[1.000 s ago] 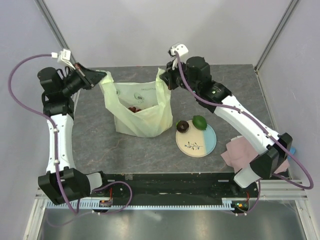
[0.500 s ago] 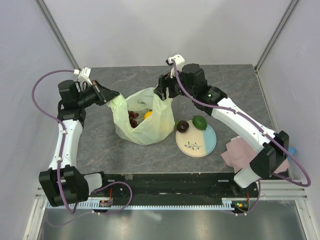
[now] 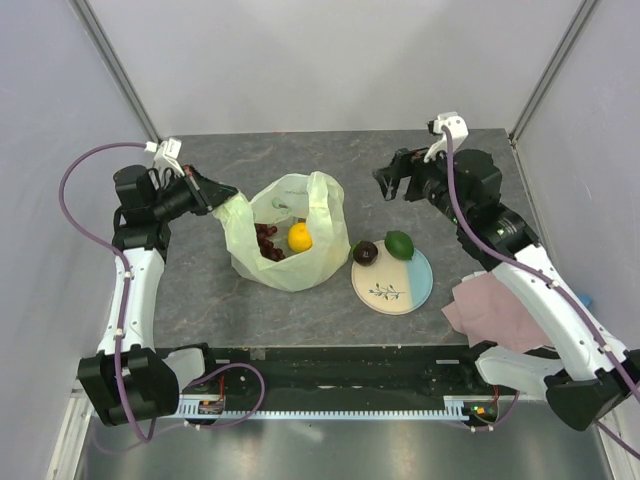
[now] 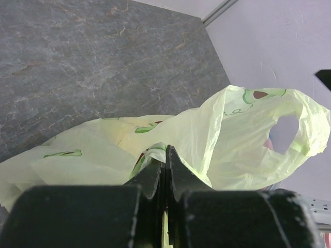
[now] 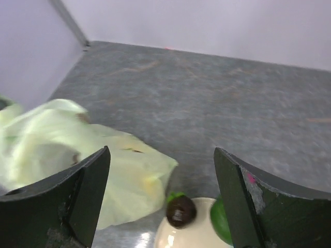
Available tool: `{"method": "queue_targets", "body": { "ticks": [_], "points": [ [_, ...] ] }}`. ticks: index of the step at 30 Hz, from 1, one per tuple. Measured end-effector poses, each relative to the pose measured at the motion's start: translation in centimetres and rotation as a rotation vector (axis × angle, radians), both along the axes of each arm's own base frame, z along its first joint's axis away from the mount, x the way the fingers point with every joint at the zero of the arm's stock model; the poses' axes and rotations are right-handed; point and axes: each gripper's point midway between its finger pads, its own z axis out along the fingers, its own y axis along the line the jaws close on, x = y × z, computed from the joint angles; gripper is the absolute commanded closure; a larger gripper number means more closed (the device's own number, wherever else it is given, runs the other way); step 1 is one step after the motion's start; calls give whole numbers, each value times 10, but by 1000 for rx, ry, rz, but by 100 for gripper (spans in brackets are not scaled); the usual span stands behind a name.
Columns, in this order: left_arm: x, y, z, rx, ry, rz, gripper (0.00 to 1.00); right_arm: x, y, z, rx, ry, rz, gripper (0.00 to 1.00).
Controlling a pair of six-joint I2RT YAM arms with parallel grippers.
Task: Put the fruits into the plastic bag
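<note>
The pale green plastic bag point(image 3: 300, 268) slumps on the table's left half with its mouth open. Inside it lie a round orange point(image 3: 299, 237) and a dark red grape bunch point(image 3: 266, 243). My left gripper point(image 3: 226, 196) is shut on the bag's left handle; in the left wrist view the film point(image 4: 243, 129) is pinched at the closed tips point(image 4: 166, 155). My right gripper point(image 3: 391, 184) hangs open and empty, up and to the right of the bag point(image 5: 114, 170). A dark round fruit point(image 3: 365, 253) point(image 5: 180, 211) and a green avocado point(image 3: 399, 244) point(image 5: 221, 221) rest on the plate point(image 3: 395, 292).
A pink cloth point(image 3: 500, 306) lies at the right near the front edge, under my right arm. The cream-and-blue plate point(image 5: 194, 238) sits just right of the bag. Walls close in the table at the back and both sides.
My right gripper opened, let go of the bag's right handle and swung away to the right. The bag was lowered and slumped. The orange now shows inside it.
</note>
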Motion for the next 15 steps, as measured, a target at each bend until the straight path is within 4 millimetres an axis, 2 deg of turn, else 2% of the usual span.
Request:
{"method": "queue_targets", "body": {
  "ticks": [2, 5, 6, 9, 10, 12, 15],
  "points": [
    [-1, 0, -1, 0, 6, -1, 99, 16, -23, -26, -11, 59, -75, 9],
    [-1, 0, -3, 0, 13, -1, 99, 37, -50, -99, -67, 226, -167, 9],
    [-2, 0, -3, 1, 15, -1, 98, 39, -56, -131, -96, 300, -186, 8],
    [-2, 0, -4, 1, 17, -1, 99, 26, -65, -215, -184, 516, -207, 8],
    [-2, 0, -4, 1, 18, -1, 98, 20, -67, -234, -206, 566, -209, 7],
    [-2, 0, -4, 1, 17, -1, 98, 12, -70, -253, -230, 618, -210, 7],
    [-2, 0, -4, 1, 18, -1, 99, 10, -71, -260, -245, 630, -205, 7]
  ]
}}
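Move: The avocado lies far below the empty right hand, some 32 cm down, about 2 cm ahead and 7 cm to the right. The mangosteen is about 9 cm to the avocado's left and 2 cm nearer the base; their plate's middle is 9 cm nearer the base than the avocado and 2 cm left of it. The plastic bag stands about 22 cm left of the right hand and 2 cm ahead. From the left hand the avocado is some 40 cm to the right and 1 cm ahead. Towards the avocado on the plate's far edge, the right hand drops quickly by about 26 cm while shifting some 7 cm right, swinging a little forward on the way and back again. The wrist tips the wide-open fingers steeply down by roughly 35 degrees; the hand eases to a stop just above the fruit, fingers still open. ##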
